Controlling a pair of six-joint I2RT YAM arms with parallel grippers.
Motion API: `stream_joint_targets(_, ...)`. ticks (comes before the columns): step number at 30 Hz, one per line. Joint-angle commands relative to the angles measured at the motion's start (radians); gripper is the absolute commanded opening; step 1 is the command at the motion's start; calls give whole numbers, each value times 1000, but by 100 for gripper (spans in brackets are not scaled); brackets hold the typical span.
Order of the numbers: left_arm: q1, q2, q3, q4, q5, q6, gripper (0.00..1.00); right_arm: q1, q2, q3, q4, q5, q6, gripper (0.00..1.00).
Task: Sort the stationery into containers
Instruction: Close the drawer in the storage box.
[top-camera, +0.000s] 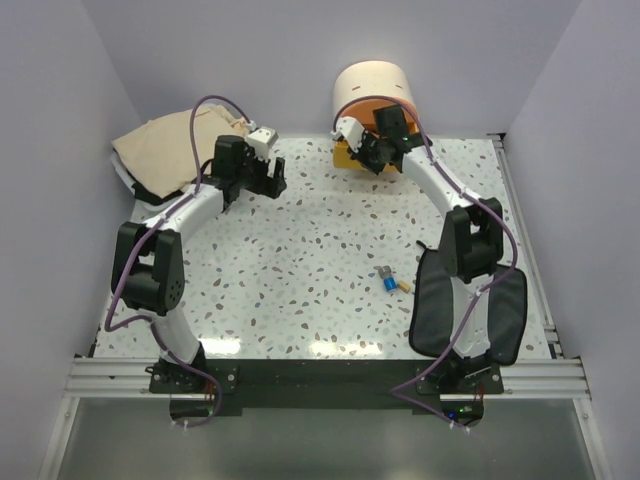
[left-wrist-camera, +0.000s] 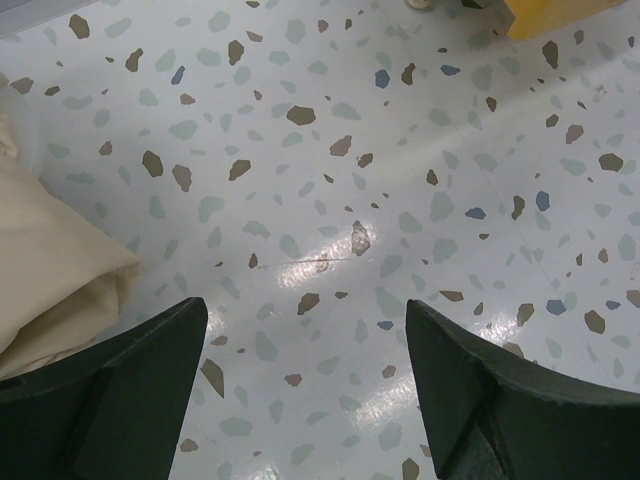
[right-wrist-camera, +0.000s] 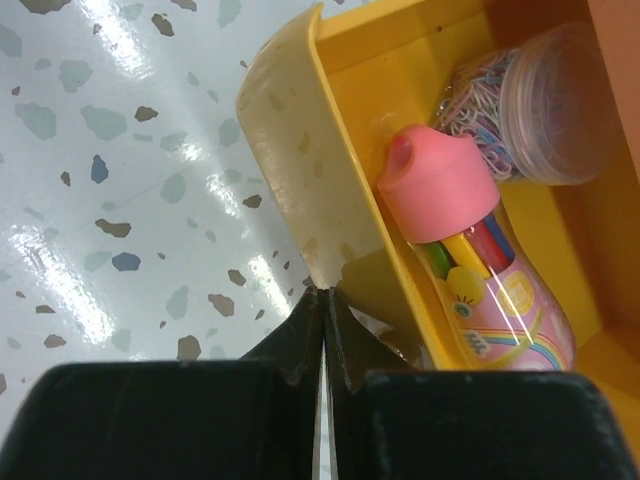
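Note:
The cream cylindrical box (top-camera: 375, 85) stands at the back of the table, its orange-yellow drawer (top-camera: 345, 155) pulled out in front. The drawer (right-wrist-camera: 300, 160) holds a pink tube (right-wrist-camera: 470, 250) of coloured pens and a clear round pot (right-wrist-camera: 545, 100) of paper clips. My right gripper (right-wrist-camera: 322, 295) is shut, its tips against the drawer's outer front wall, with nothing visible between them. My left gripper (left-wrist-camera: 305, 305) hangs open over bare table, holding nothing. Small blue and yellow pieces (top-camera: 392, 282) lie at mid-right. The black pouch (top-camera: 470, 310) lies flat by the right arm's base.
A crumpled cream cloth (top-camera: 170, 150) over something dark lies at the back left, and its edge (left-wrist-camera: 50, 270) shows beside my left gripper. A corner of the drawer (left-wrist-camera: 560, 12) sits at the top right of the left wrist view. Walls close in on three sides.

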Motion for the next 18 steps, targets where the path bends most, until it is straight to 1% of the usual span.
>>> stream_joint_targets(1,-6,-10,37,32,-8,26,85,-118,-160,-50,100,153,-55,0)
stream_joint_targets(3,-6,-6,36,32,-5,21,85,-125,-209,-109,85,124,-49,0)
stream_joint_targets(4,-6,-5,34,35,-4,20,85,-128,-241,-119,75,96,-37,0)
stream_joint_targets(7,-7,3,33,36,10,10,85,-134,-266,-133,29,76,-28,0)
stream_joint_targets(14,-13,9,34,42,25,-7,85,-163,-278,-164,5,87,-28,0)
stream_joint_targets(16,-15,7,33,41,24,-7,85,-164,-275,-149,-18,70,-32,0)
stream_joint_targets(18,-15,3,25,44,21,-4,85,-168,-281,-143,-59,12,-34,0)
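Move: The right hand's shut fingertips are at the open drawer's front, just left of its knob, which is about 2 cm to the right and 1 cm ahead. The front's right end, where the hand heads, lies about 9 cm right, 2 cm ahead, about level. Inside, the pencil bottle is about 5 cm ahead and 2 cm right, the paper-clip tub roughly 7 cm ahead and 2 cm left. From the left hand, that right end is some 30 cm right and 7 cm ahead. Rightward and up, the right hand comes free of the drawer front left of the knob and sweeps along it about 11 cm, rising some 8 cm and easing back slightly, to finish over the front's right end. The fingers stay shut while the wrist turns about 10 degrees clockwise and tips up a little; the rise stops and dips slightly at the end. ##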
